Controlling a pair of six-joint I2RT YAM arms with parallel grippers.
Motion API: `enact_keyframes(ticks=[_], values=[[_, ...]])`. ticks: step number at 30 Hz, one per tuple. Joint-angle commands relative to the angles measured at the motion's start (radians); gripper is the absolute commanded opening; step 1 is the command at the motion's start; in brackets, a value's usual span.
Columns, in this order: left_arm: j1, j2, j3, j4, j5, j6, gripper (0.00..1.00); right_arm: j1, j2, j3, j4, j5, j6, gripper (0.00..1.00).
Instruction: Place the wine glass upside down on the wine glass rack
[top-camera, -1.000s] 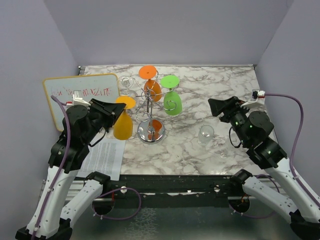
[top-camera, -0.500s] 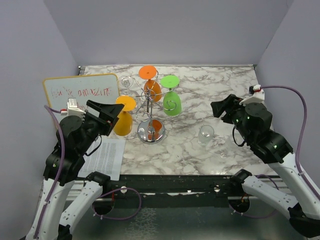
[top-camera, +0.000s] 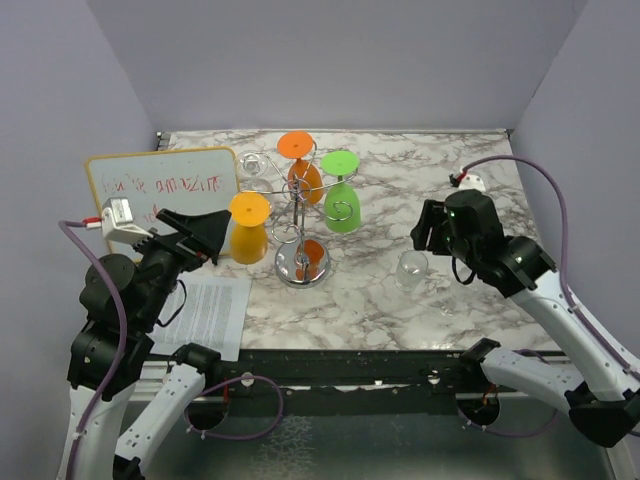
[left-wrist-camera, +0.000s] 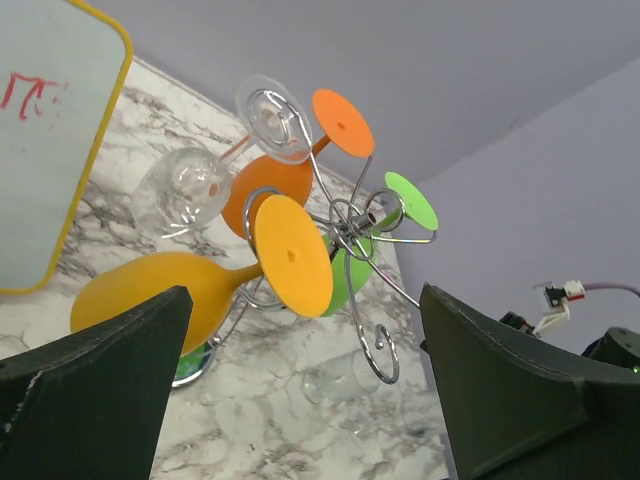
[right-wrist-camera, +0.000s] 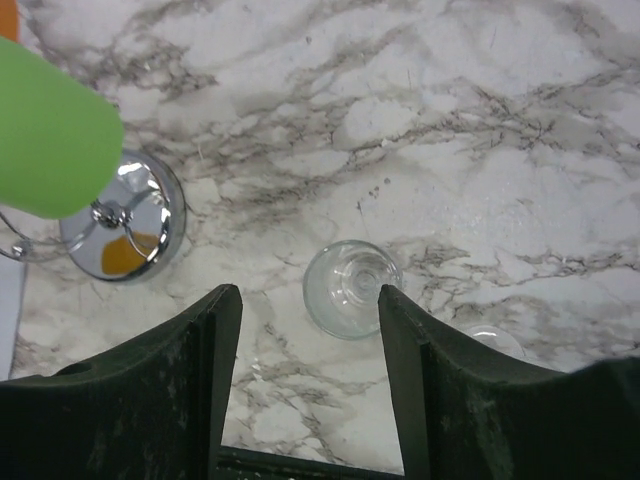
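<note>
The chrome wine glass rack (top-camera: 301, 222) stands mid-table, and its looping arms (left-wrist-camera: 352, 216) show close up in the left wrist view. Upside down on it hang a yellow wine glass (top-camera: 247, 236) (left-wrist-camera: 150, 296), an orange one (top-camera: 304, 176), a green one (top-camera: 342, 206) and a clear one (top-camera: 256, 168). My left gripper (top-camera: 203, 232) (left-wrist-camera: 305, 330) is open, apart from the yellow glass on its right. Another clear wine glass (top-camera: 412, 270) (right-wrist-camera: 350, 288) stands on the marble. My right gripper (top-camera: 428, 228) (right-wrist-camera: 310, 300) hangs open above it, pointing down, without touching it.
A whiteboard (top-camera: 160, 188) leans at the back left and a printed sheet (top-camera: 215, 310) lies under my left arm. The rack's mirrored base (right-wrist-camera: 125, 228) and the green glass bowl (right-wrist-camera: 50, 140) sit left of my right fingers. Purple walls close in three sides.
My left gripper has opened, let go of the yellow glass and drawn back to the left; the glass stays hanging on the rack. My right gripper has swung downward over the clear glass.
</note>
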Motion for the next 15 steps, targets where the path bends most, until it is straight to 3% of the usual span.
enact_keyframes(ticks=[1,9,15], values=[[0.005,0.059,0.077,0.044,-0.002,0.241,0.97,0.005,0.065,0.002,-0.096,-0.059,-0.039,0.6],[0.005,0.097,0.1,0.152,0.023,0.338,0.97,0.004,0.119,-0.024,-0.234,0.144,0.064,0.58],[0.005,0.113,0.08,0.182,0.028,0.366,0.96,0.003,0.035,0.033,-0.402,0.362,0.229,0.59]])
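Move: The clear wine glass nearest the right hand's path stands upright about 10 cm to that hand's right, 3 cm back and 17 cm below. The other clear glass is almost under the hand, some 2 cm ahead and 1 cm right; the hanging green glass is roughly 12 cm ahead, 16 cm left. From the left hand, the first clear glass lies about 47 cm right, 4 cm ahead and 31 cm down; the just-hung yellow glass is 5 cm ahead, 5 cm right. Heading for the farther-right clear glass, the right hand first sinks about 6 cm, then swings some 5 cm right and 2 cm back past the other clear glass, pitching its fingers further down, dipping its left side and turning clockwise, fingers staying part open and touching nothing. The left hand, already free and open, rises 3 to 4 cm and eases 2 cm forward beside the yellow glass, tilting its fingers up and rolling its left side up. ##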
